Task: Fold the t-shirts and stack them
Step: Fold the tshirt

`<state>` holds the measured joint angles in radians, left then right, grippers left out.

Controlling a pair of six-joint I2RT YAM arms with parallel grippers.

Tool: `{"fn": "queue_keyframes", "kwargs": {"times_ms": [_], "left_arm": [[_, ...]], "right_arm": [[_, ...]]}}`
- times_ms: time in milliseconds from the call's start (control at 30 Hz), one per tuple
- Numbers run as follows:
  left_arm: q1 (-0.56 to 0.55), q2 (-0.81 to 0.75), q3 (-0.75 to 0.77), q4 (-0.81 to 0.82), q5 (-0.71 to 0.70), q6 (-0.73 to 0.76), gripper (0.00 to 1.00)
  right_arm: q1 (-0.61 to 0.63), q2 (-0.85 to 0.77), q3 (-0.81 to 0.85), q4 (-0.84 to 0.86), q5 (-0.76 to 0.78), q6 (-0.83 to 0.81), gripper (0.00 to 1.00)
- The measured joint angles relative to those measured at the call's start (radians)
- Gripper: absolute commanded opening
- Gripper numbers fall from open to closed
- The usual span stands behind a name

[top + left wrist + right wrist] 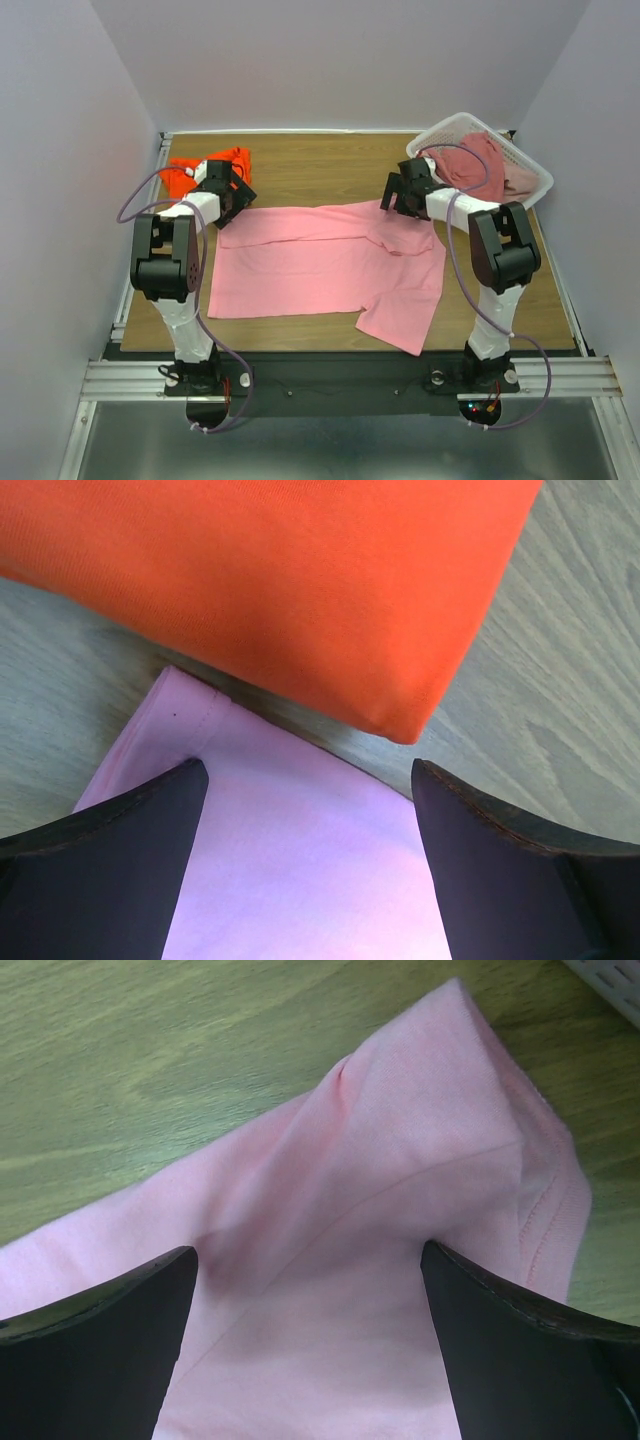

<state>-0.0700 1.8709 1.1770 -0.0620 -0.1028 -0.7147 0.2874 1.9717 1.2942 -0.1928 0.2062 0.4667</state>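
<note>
A light pink t-shirt [320, 265] lies spread on the wooden table, one sleeve hanging toward the front right. A folded orange t-shirt [190, 172] rests at the back left. My left gripper [232, 208] is open over the pink shirt's back left corner [300, 850], just short of the orange shirt [290, 580]. At the shirt's back right corner, my right gripper [400, 200] stands open with the pink cloth [380, 1210] bunched between its fingers [100, 1350]. Dusty rose t-shirts [475, 165] lie in the basket.
A white slatted basket [530, 165] stands at the back right corner of the table. Bare wood [320, 165] shows along the back between the two grippers. Grey walls close in on three sides.
</note>
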Motion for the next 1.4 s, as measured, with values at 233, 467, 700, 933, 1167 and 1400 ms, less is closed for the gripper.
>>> {"fn": "queue_keyframes", "kwargs": {"times_ms": [233,467,700,933,1167,1400], "left_arm": [[0.000,-0.053,0.010,-0.128,-0.003,0.008,0.98],[0.000,-0.526,-0.176,-0.295,-0.115,-0.053,0.98],[0.000,-0.892,-0.484,-0.494,-0.183,-0.225,0.98],[0.000,-0.919,-0.578,-0.586,-0.129,-0.309,0.99],[-0.002,-0.827,-0.614,-0.518,-0.074,-0.327,0.99],[-0.157,-0.763,-0.636,-0.491,-0.091,-0.385,0.99]], "right_arm": [[0.000,-0.114,-0.073,-0.030,-0.068,-0.003,1.00],[0.000,-0.469,-0.247,-0.053,-0.113,0.060,1.00],[0.000,-0.728,-0.466,-0.071,-0.138,0.156,1.00],[0.000,-0.811,-0.558,-0.116,-0.151,0.218,1.00],[0.000,-0.795,-0.558,-0.113,-0.151,0.242,1.00],[0.000,-0.774,-0.558,-0.113,-0.151,0.245,1.00]]}}
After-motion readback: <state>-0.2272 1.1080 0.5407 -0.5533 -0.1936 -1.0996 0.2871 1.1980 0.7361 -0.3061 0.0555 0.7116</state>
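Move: Beneath and just past the open left fingers lies the t-shirt's far left end; its near left corner, the left hand's goal, is about 30 cm back, 3 cm left and 4 cm below. The orange shirt sits 6 cm ahead and 9 cm left. From the right hand, the t-shirt's near right tip is some 42 cm back, 5 cm right and 3 cm below, the near-edge notch about 31 cm back and 11 cm left, and the basket 10 cm ahead and 24 cm right. Lifting off the t-shirt's far end, both open hands draw back. The left arcs up about 10 cm and comes back some 25 cm, tipping down and turning counter-clockwise, then sinks until a fingertip meets the near left corner. The right rises, pulls back 16 cm towards the near right tip, rolls left side up and stops, hovering over the cloth. ##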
